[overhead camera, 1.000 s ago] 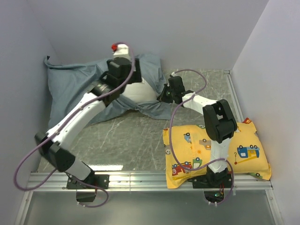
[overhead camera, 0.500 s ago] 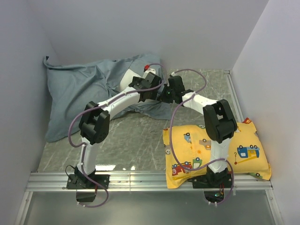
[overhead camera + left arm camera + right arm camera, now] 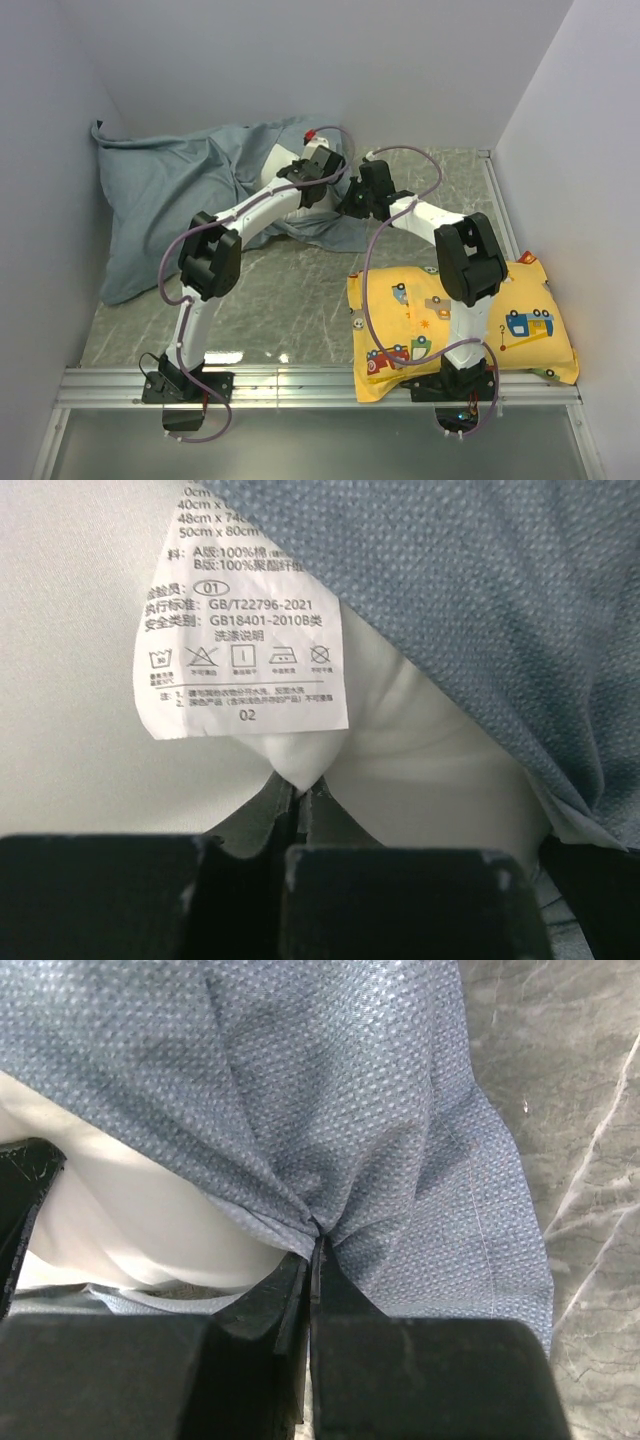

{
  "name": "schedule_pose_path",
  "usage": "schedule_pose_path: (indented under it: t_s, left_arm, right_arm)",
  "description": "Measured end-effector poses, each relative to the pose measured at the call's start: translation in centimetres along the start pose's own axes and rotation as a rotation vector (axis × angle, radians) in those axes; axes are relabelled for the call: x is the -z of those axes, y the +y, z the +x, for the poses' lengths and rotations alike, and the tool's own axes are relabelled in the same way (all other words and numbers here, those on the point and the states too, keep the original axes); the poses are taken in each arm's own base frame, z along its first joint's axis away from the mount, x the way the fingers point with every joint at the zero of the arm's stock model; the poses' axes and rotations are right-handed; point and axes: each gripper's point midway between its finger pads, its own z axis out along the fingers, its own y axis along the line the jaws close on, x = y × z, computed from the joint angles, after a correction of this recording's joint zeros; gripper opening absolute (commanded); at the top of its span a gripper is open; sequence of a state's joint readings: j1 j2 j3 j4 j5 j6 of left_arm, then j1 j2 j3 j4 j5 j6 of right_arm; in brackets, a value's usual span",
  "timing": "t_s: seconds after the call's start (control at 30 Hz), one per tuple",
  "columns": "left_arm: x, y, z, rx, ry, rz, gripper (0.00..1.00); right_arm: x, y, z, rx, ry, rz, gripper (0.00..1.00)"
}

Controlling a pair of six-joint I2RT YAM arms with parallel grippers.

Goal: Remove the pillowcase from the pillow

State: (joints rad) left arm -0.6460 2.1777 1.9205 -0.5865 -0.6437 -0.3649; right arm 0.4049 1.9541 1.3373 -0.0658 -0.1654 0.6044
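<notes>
The blue-grey pillowcase (image 3: 165, 195) lies bunched at the back left, with part of the white pillow (image 3: 279, 160) showing at its open end. My left gripper (image 3: 322, 190) is shut on a corner of the pillow (image 3: 430, 760), just below its printed tag (image 3: 245, 630); the pillowcase (image 3: 480, 600) drapes beside it. My right gripper (image 3: 347, 207) sits close beside the left one. It is shut on a pinched fold of the pillowcase (image 3: 330, 1110) at its edge, with the pillow (image 3: 130, 1210) bulging out to the left.
A yellow pillow printed with cartoon vehicles (image 3: 460, 320) lies at the front right, around the right arm's base. The grey marble table (image 3: 280, 290) shows between the arms. Walls close in at the back and on both sides.
My left arm has swung from above the pillow down and right to the case's open end, beside the right gripper. The pillowcase has shifted left, baring less pillow. The right arm has held still.
</notes>
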Motion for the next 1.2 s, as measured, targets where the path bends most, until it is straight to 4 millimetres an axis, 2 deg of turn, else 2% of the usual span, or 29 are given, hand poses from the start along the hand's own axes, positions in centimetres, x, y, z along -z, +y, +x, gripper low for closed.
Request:
schedule_pose_path:
  t_s: [0.23, 0.37, 0.5, 0.67, 0.77, 0.83, 0.93, 1.0, 1.03, 1.1, 1.2]
  left_arm:
    - [-0.3, 1.2, -1.8, 0.121, 0.04, 0.101, 0.0]
    - [0.1, 3.8, -4.7, 0.265, 0.063, 0.211, 0.0]
    - [0.4, 6.1, -6.9, 0.351, 0.076, 0.28, 0.0]
    - [1.9, 6.3, -7.2, 0.37, 0.096, 0.354, 0.0]
    - [4.2, 6.4, -6.6, 0.373, 0.101, 0.418, 0.0]
    - [6.2, 6.8, -6.1, 0.381, 0.088, 0.46, 0.01]
    - [9.4, 7.5, -3.0, 0.385, 0.095, 0.506, 0.0]
    - [11.4, 7.8, -1.8, 0.38, 0.083, 0.527, 0.0]
    - [12.1, 7.8, -1.4, 0.377, 0.072, 0.536, 0.0]
    - [13.2, 7.9, -0.3, 0.373, 0.049, 0.553, 0.01]
    - [13.8, 8.1, 1.0, 0.374, 0.043, 0.562, 0.0]
  right_arm:
    - [0.0, -0.1, -0.6, 0.002, -0.024, -0.002, 0.0]
    - [-0.1, -0.2, -1.3, -0.009, -0.057, -0.023, 0.03]
    - [-0.1, 0.6, -2.2, -0.01, -0.091, -0.06, 0.08]
    - [-0.1, 0.9, -2.3, -0.012, -0.087, -0.07, 0.12]
    - [-0.6, 0.9, -2.4, -0.012, -0.07, -0.058, 0.15]
    - [-1.2, 0.9, -2.6, -0.008, -0.058, -0.053, 0.23]
    - [-1.3, 1.4, -3.0, 0.001, -0.045, -0.062, 0.35]
    - [-1.2, 1.9, -2.9, 0.01, -0.026, -0.083, 0.41]
    - [-1.1, 2.0, -2.8, 0.019, -0.021, -0.094, 0.47]
    - [-0.6, 2.3, -2.8, 0.033, -0.017, -0.108, 0.52]
    - [0.9, 2.5, -2.5, 0.055, -0.018, -0.123, 0.59]
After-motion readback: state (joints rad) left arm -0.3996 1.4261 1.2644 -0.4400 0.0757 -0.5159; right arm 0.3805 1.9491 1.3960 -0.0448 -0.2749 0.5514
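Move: Between the left fingers is a pinch of the pillow's bare face; the middle of that exposed part is roughly 1 cm back, 1 cm left and 3 cm below, with the white label about 4 cm ahead and 2 cm left. The bunched pillowcase rim, pinched in the right fingers, lies some 8 cm to the left hand's right, 4 cm back and 5 cm lower. The pillowcase's bulk spreads about 28 cm left of the left hand, 5 cm back and 8 cm below. Keeping its pinch on the pillow, the left hand lifts forward and left about 7 cm up, rolling its left side down, then sweeps back some 15 cm, still rising a little, to drag the pillow out through the opening. The roll reaches about 35 degrees. The right hand works forward, then up, about 3 cm each, and opens its fingers halfway, ending its pinch on the rim. ##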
